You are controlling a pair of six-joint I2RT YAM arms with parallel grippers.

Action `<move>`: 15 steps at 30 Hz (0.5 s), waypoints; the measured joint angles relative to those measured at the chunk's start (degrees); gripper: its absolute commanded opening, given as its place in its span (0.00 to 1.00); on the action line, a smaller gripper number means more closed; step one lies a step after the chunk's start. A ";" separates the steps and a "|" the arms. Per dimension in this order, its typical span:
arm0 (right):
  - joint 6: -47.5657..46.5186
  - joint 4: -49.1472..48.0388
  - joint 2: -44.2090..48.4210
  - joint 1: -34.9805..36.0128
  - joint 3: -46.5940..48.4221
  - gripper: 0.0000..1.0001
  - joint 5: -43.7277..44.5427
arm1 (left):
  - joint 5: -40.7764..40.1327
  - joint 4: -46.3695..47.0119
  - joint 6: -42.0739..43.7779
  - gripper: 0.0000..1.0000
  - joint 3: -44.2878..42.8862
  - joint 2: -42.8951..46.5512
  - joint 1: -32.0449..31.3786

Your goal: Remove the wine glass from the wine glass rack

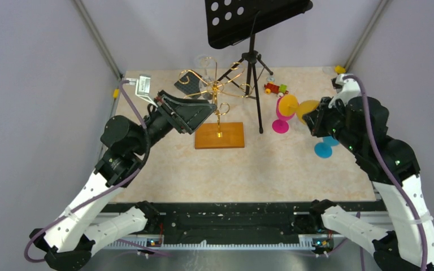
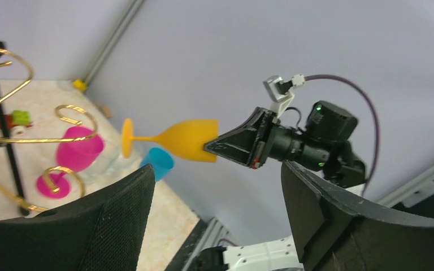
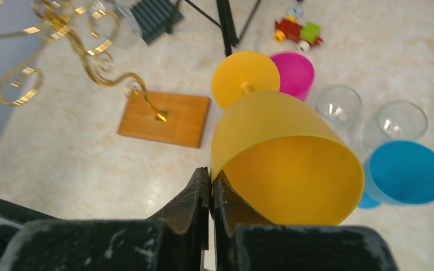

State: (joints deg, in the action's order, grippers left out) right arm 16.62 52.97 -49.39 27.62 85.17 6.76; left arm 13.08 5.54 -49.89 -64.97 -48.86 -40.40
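The wine glass rack (image 1: pixel 217 93) is a gold wire tree on an orange-brown wooden base (image 1: pixel 219 135) at mid-table. It also shows in the right wrist view (image 3: pixel 165 117). My right gripper (image 1: pixel 316 119) is shut on the rim of a yellow wine glass (image 3: pixel 277 147). It holds the glass on its side in the air, right of the rack and apart from it, foot (image 1: pixel 287 105) pointing at the rack. My left gripper (image 1: pixel 195 113) is open and empty just left of the rack's stem. A clear glass (image 1: pixel 205 65) shows by the rack's far arms; whether it hangs there I cannot tell.
A black tripod music stand (image 1: pixel 252 62) rises right behind the rack. A pink glass (image 1: pixel 281 124), a blue glass (image 1: pixel 323 148) and two clear glasses (image 3: pixel 339 104) stand at the right. A small toy (image 1: pixel 275 88) and a black ridged block (image 1: pixel 186 84) lie at the back.
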 measured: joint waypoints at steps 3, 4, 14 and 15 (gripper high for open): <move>-0.94 4.15 -1.27 0.00 -0.83 0.00 2.25 | -1.16 -4.48 3.23 0.86 -0.15 0.22 0.00; -1.27 4.70 -1.25 0.00 -1.66 0.00 2.67 | -1.44 -5.90 4.24 0.86 -0.15 0.28 0.02; -2.12 8.76 -8.28 0.00 -10.49 0.00 6.93 | -3.21 -11.78 11.65 0.85 -0.63 2.36 0.04; -2.25 8.76 -8.98 0.00 -11.41 0.00 6.91 | -3.56 -12.31 12.20 0.85 -0.90 2.36 0.04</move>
State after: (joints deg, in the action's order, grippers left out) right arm 14.37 61.73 -58.37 27.62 73.76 13.67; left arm 9.52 -6.76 -37.69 -65.87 -46.50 -40.36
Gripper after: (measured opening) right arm 0.019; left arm 0.853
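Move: The right hand holds the yellow wine glass by its rim; the open table spot for it lies about 8 cm ahead, 2 left and 39 below. The pink glass stands some 20 cm ahead and 7 left, the blue one 11 ahead and 12 right, the nearer clear glass 19 ahead and 2 right, all roughly 30 lower. From the left hand that spot is about 12 cm ahead, 33 right and 50 below. Still pinching the yellow glass, the right hand sinks 14 cm towards open table, tipping down; the left sinks 4. ##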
